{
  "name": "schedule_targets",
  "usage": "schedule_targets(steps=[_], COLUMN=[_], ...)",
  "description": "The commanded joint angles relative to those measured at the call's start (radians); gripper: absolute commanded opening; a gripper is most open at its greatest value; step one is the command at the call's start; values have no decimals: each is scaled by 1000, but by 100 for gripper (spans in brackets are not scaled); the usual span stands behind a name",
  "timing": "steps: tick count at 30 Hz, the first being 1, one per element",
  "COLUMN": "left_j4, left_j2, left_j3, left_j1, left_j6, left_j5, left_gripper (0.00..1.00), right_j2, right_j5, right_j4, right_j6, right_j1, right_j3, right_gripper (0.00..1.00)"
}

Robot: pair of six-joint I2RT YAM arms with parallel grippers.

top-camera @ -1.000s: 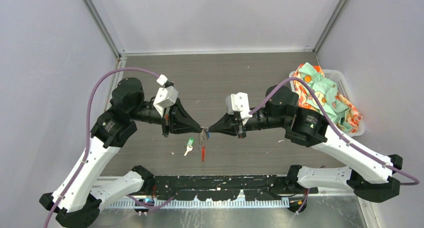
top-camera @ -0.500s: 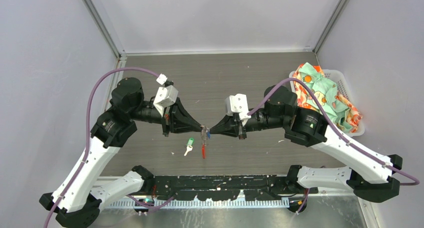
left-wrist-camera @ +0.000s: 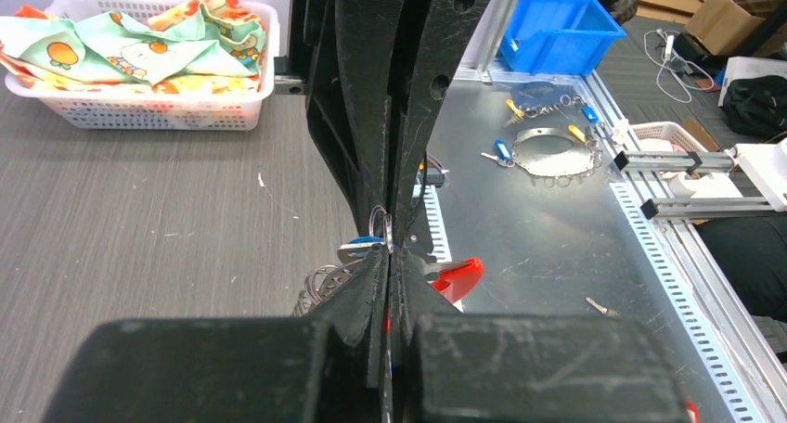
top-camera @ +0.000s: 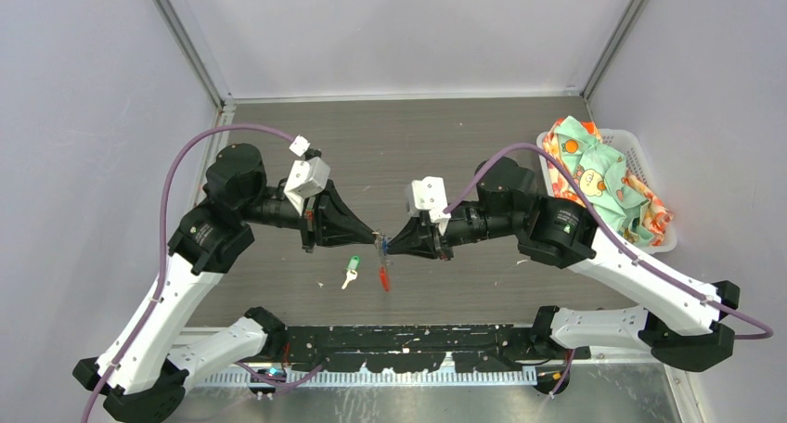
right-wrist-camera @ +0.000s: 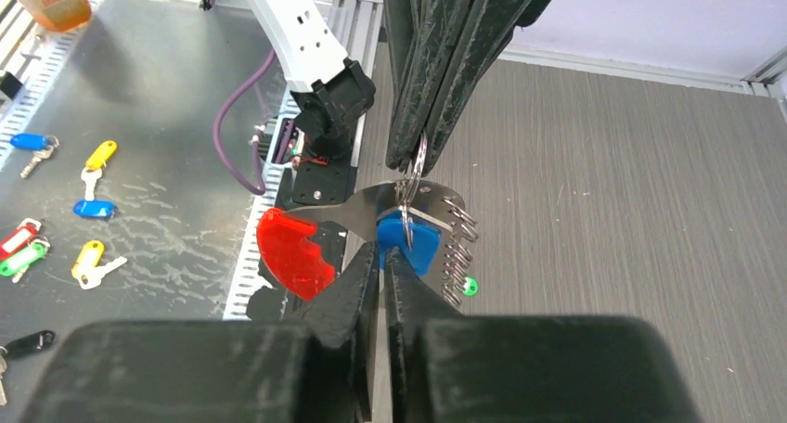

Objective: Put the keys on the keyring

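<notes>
The keyring [top-camera: 381, 261] hangs between both gripper tips above the table: a silver ring [right-wrist-camera: 413, 174], a chain [right-wrist-camera: 454, 247] and a red tab [right-wrist-camera: 291, 252]. My left gripper [top-camera: 374, 235] is shut on the ring [left-wrist-camera: 378, 224], with the chain [left-wrist-camera: 318, 284] and red tab [left-wrist-camera: 458, 277] dangling beyond it. My right gripper [right-wrist-camera: 383, 249] meets it from the right, its jaws a hair apart, just in front of the blue key [right-wrist-camera: 414, 238] that sits at the ring. The green key [top-camera: 352, 267] lies on the table left of the red tab [top-camera: 383, 277].
A white basket [top-camera: 640, 159] full of patterned cloth stands at the right edge. Behind the arm bases runs a metal shelf [left-wrist-camera: 548, 237] with spare coloured keys [right-wrist-camera: 90, 205]. A blue bin [left-wrist-camera: 557, 33] shows in the left wrist view.
My right arm has dipped slightly, keeping its tip close to the left gripper. The hanging red tab has swung a little right and up. The left arm and green key have stayed put.
</notes>
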Motion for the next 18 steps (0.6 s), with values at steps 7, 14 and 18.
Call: schedule_targets(steps=[7,14,18], left_j4=[34,37,35], left_j2=[-25,-28,-31], left_j3=[8,4,1], left_j1=[-3,-3,-3], left_j6=[7,12,13], left_j5=[3,-3,-5], left_gripper=[0,0,0], right_j2=[-44,18,28], right_j5=[109,78,53], right_j4=[1,77,124], right_j6=[-3,104,136], right_j1=[-1,-3,-2], right_j3=[125,137,115], right_gripper=[42,46,43])
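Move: The right hand is at the blue-tagged key, whose tag is about 1 cm to its left and level with it. The keyring, still pinched by the left hand, is roughly 2 cm to the right hand's left and 2 cm above. The red handle hangs about 3 cm back, 1 cm left and 5 cm below. From the left hand, the blue tag is some 2 cm right and 3 cm below. The right hand opens its fingers at the blue-tagged key and rises about 5 cm beside the left-held keyring. ##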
